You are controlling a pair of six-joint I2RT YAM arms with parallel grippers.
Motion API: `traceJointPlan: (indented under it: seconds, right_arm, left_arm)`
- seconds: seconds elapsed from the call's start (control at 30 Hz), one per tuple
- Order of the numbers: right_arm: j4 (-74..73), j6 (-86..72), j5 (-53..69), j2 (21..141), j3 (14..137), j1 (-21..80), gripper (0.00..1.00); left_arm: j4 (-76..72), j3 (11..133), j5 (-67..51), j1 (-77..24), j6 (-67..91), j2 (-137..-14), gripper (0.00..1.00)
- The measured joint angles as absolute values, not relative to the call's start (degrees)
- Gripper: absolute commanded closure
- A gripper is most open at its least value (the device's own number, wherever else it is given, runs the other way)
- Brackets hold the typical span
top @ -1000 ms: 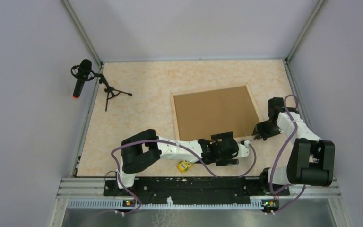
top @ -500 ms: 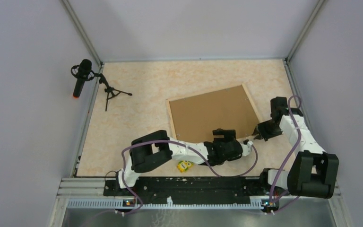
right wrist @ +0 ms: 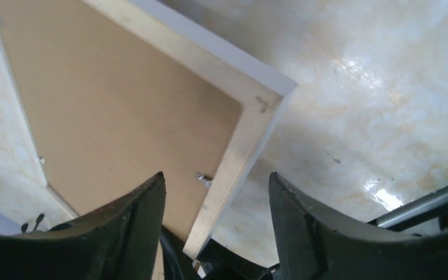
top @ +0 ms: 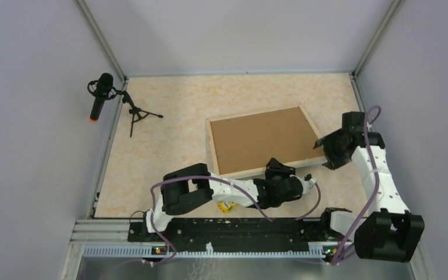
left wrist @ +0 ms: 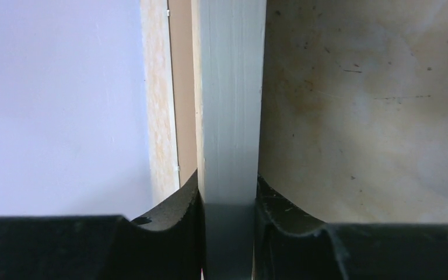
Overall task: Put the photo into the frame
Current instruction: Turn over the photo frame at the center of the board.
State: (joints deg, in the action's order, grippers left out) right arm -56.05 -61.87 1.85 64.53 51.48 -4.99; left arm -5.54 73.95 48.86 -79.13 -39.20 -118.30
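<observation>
The frame [top: 214, 149] lies back-up right of the table's centre, its brown backing board [top: 262, 140] facing the camera. My left gripper [top: 277, 170] is shut on the frame's near rail; in the left wrist view the white-faced rail [left wrist: 230, 99] is pinched between both fingers of that gripper [left wrist: 228, 188]. At the frame's right corner my right gripper [top: 322, 144] stands open. The right wrist view shows the pale wood rail [right wrist: 239, 146] passing between the spread fingers of the right gripper [right wrist: 216, 178] without touching them. The photo is hidden.
A black microphone on a small tripod [top: 102, 96] stands at the table's left edge. A small yellow object [top: 227, 205] lies near the front edge under the left arm. Grey walls enclose the table on three sides.
My left gripper has closed on the frame's near rail. My right gripper has opened, let go of the frame's right side and drawn back. The frame has turned slightly.
</observation>
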Motion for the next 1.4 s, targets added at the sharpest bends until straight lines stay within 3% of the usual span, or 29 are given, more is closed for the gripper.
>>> traceJointPlan:
  seconds: [0.2,0.43,0.77,0.9,1.13,1.4]
  right_arm:
    - [-56.0,-46.5,-1.9,60.1,65.8,-5.0,0.02]
    - [-55.0,-32.8,0.5,52.7,85.0,-5.0,0.01]
    - [-57.9,-30.0,4.8,49.0,92.0,-5.0,0.01]
    - [-58.7,-30.0,4.3,48.8,93.0,-5.0,0.01]
    - [-58.8,-29.7,3.5,46.9,93.2,-5.0,0.01]
    - [-58.2,-29.6,3.1,46.2,91.5,-5.0,0.01]
  left_arm:
    - [-2.7,77.4,47.9,-78.3,-39.4,-117.4,1.00]
    - [10.1,90.9,42.6,-76.2,-35.0,-115.4,1.00]
    - [24.5,113.0,31.3,-72.2,-21.5,-111.0,1.00]
    - [27.9,116.5,23.7,-68.8,-15.2,-108.6,1.00]
    - [29.1,115.7,5.0,-52.9,-0.1,-102.6,1.00]
    - [14.3,104.0,-18.8,-27.7,32.6,-102.5,1.00]
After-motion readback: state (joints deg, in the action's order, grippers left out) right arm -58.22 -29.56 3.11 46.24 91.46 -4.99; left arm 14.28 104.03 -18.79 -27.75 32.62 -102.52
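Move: The photo frame, back up, is already pinched at its near edge by the left fingers; its middle lies some 10 cm ahead of the left hand, 4 cm to its left and 3 cm lower. The frame's near right corner is about 18 cm to the left hand's right and 2 cm farther out; the yellow toy lies about 14 cm back, 18 cm left and 7 cm below. From the right hand the frame's middle is about 6 cm ahead, 23 cm left and 6 cm below. The photo frame is lifted by the left hand, which keeps its pinch and climbs nearly 30 cm, then swings forward by about 20 cm and to the left as well, rolling its left side down and tipping its fingers downward throughout. The half-open right hand opens fully, shoots up some 30 cm away from the frame, tilting its fingers up, then waits. ##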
